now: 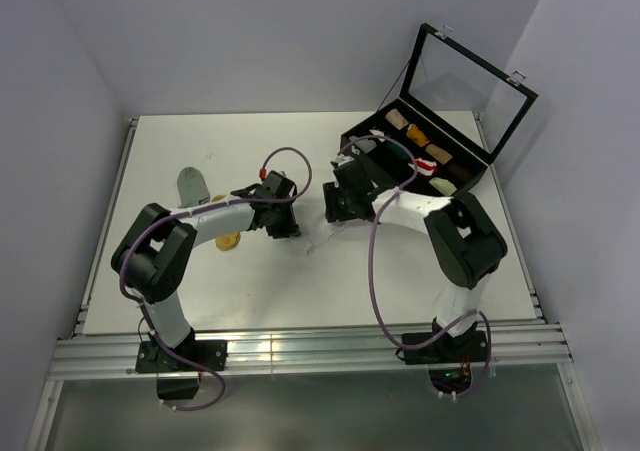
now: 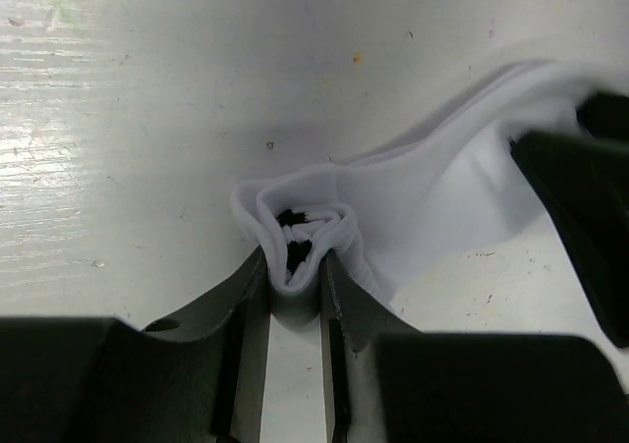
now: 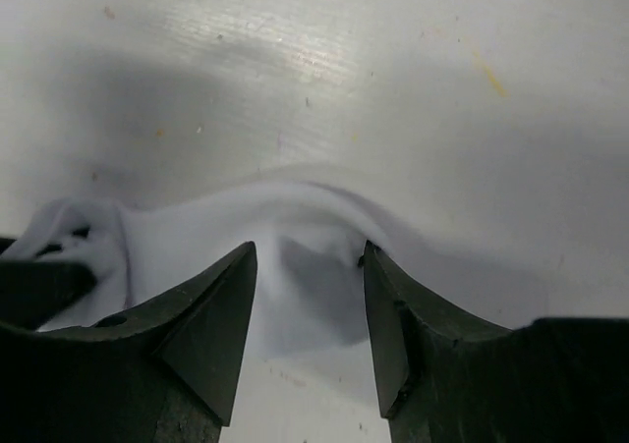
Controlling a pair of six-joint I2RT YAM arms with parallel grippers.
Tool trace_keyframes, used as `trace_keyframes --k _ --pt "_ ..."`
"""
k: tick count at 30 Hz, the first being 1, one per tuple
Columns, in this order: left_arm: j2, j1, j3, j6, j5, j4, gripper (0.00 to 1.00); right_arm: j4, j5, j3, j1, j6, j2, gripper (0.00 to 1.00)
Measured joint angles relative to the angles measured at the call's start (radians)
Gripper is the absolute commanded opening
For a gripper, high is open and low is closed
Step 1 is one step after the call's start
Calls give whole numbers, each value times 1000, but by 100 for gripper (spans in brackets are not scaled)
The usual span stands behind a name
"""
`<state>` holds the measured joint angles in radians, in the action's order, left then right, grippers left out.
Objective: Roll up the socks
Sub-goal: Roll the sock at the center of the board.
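Note:
The white sock [image 2: 432, 193] lies on the table between my two grippers. Its cuff end is wound into a small roll [image 2: 300, 222], with black stripe showing in the middle. My left gripper [image 2: 295, 262] is shut on that roll. My right gripper [image 3: 310, 256] stands open over the other end of the white sock [image 3: 295, 217], one finger on each side of a raised fold. From above, the sock [image 1: 318, 235] shows only as a sliver between the two grippers. The grey sock [image 1: 192, 183] and the mustard-yellow sock [image 1: 228, 241] lie flat by the left arm.
A black compartmented case [image 1: 368, 135] with its glass lid [image 1: 465, 86] raised stands at the back right, close behind the right arm, with small coloured rolls [image 1: 428, 151] in its compartments. The right gripper's dark body [image 2: 580, 207] fills the right edge of the left wrist view.

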<state>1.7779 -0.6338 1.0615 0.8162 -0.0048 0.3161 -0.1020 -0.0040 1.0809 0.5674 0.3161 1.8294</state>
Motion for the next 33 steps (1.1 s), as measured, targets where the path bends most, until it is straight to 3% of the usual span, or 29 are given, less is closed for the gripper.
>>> trace_keyframes --k 6,11,19,33 --pt "5 -1 13 18 -6 19 5 84 58 -182 57 -6 -235 57" --pt "7 -3 20 21 -10 29 5 219 154 -292 223 -50 -366 57" --pt "11 -3 25 36 -10 35 4 314 257 -304 413 -129 -278 57" --pt "21 -3 40 39 -7 50 4 355 420 -272 524 -262 -103 55"
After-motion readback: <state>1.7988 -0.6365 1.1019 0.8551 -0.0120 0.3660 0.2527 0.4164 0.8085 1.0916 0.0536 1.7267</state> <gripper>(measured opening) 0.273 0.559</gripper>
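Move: The white sock's rolled end, pinched at the left fingertips, lies about 10 cm left and 6 cm back from the right hand point, nearly level with it. The sock's unrolled foot is right under the right fingers, some 2 cm back, 1 cm left and 3 cm below; the mustard sock lies some 15 cm to the left of the roll and 3 cm farther out. From the left hand, the roll is about 1 cm ahead. Keep the left gripper pinching the roll in place. Lift the right gripper about 7 cm off the sock's foot while drawing it back some 11 cm, swing it left about 9 cm, then sink to the roll's near side, right beside the left fingers. Leave its fingers half open, tilting them to point more forward and turning them some 20 degrees counter-clockwise. ##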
